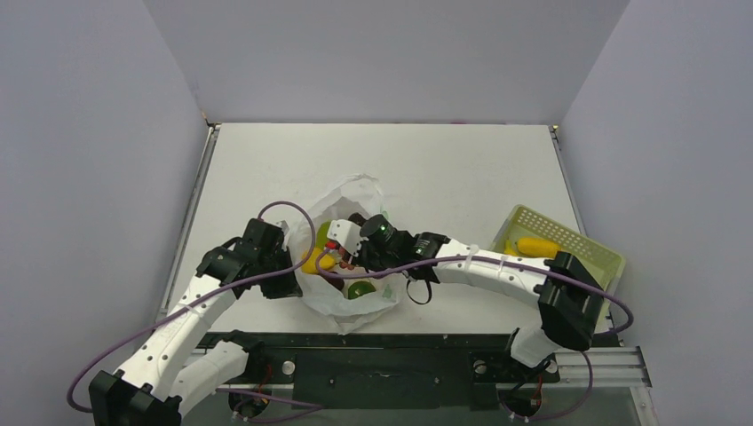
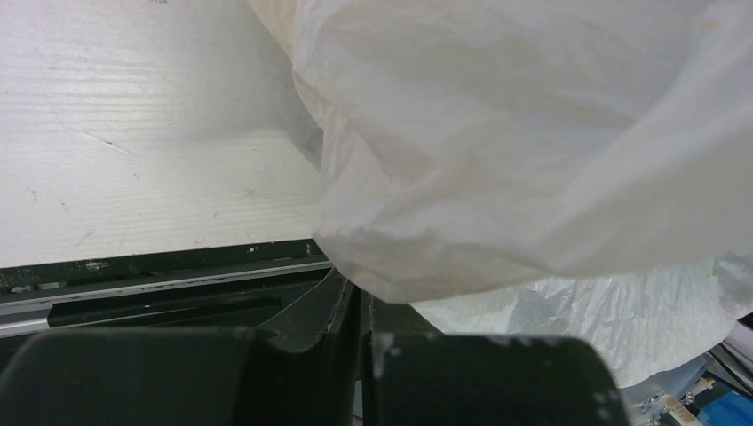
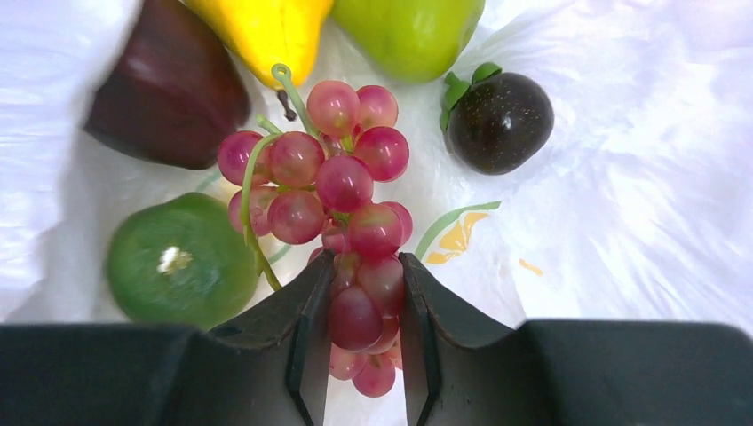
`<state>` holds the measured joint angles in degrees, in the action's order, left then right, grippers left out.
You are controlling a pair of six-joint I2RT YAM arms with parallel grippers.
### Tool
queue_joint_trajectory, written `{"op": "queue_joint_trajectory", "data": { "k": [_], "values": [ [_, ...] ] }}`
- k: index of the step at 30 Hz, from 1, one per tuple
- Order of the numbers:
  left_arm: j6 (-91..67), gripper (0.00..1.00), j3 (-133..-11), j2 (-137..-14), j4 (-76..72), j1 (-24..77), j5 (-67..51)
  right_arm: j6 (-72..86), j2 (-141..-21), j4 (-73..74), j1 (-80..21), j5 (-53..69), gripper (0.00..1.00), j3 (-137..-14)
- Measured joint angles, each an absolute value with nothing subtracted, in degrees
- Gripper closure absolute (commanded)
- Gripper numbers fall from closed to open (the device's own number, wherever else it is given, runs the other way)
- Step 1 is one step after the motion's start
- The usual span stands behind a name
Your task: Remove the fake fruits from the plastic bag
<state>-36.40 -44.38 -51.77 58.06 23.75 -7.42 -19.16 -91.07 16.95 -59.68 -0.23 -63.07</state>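
The plastic bag (image 1: 355,191) lies open in front of both arms, with fake fruits inside. My right gripper (image 3: 364,266) reaches into it, and its jaws press on both sides of the lower grapes of the red grape bunch (image 3: 342,182). Around the bunch lie a green lime (image 3: 178,262), a dark purple round fruit (image 3: 497,122), a dark maroon piece (image 3: 169,89), a yellow piece (image 3: 266,31) and a green pear (image 3: 408,31). My left gripper (image 2: 364,297) is shut at the bag's left rim, pinching the white film (image 2: 497,133).
A pale yellow-green perforated basket (image 1: 586,244) stands at the right, beside the right arm, with a yellow banana (image 1: 537,247) in it. Grey walls enclose the white table (image 1: 444,160). The black mounting rail (image 1: 382,364) runs along the near edge.
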Motion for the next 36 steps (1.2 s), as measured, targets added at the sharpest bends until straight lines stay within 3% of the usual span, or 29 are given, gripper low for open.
{"op": "queue_joint_trajectory", "data": {
  "k": [13, 23, 29, 36],
  "values": [
    [-36.3, 1.00, -44.4, -52.9, 56.4, 23.1, -7.3, -7.7, -67.0, 18.1, -60.1, 3.8, 1.00, -62.7],
    [-35.5, 1.00, -44.4, -54.2, 55.2, 22.5, -7.5, -4.5, -46.0, 25.7, -55.7, -13.6, 1.00, -54.6],
    [-35.3, 1.00, -44.4, -54.2, 54.6, 22.0, -8.2, -5.5, -41.1, 33.0, -43.7, -24.1, 1.00, -50.2],
    [-34.6, 1.00, -44.4, -54.4, 53.8, 21.6, -10.4, -11.7, -43.4, 38.5, -22.7, -24.4, 1.00, -44.3]
  ]
}}
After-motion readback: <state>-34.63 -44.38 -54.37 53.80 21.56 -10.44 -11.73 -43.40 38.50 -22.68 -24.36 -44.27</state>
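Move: The grapes are already in the right fingers, over the open bag; the green basket's middle is about 46 cm to that hand's right, 3 cm back and 8 cm below. The yellow fruit in the basket lies some 43 cm right and 2 cm ahead. Under the hand in the bag, the green fruit is about 4 cm ahead and 5 cm left, the dark fruit 7 cm ahead and 1 cm right. From the left hand the basket is about 56 cm right, 5 cm ahead. The grapes, still pinched in the right fingers, are drawn up nearly 19 cm and about 4 cm back, clear of the bag, then swung some 34 cm right towards the basket, moving forward again and sinking about 11 cm as the wrist turns clockwise some 60 degrees. The left fingers stay shut at the bag's left edge, easing about 1.5 cm forward. ##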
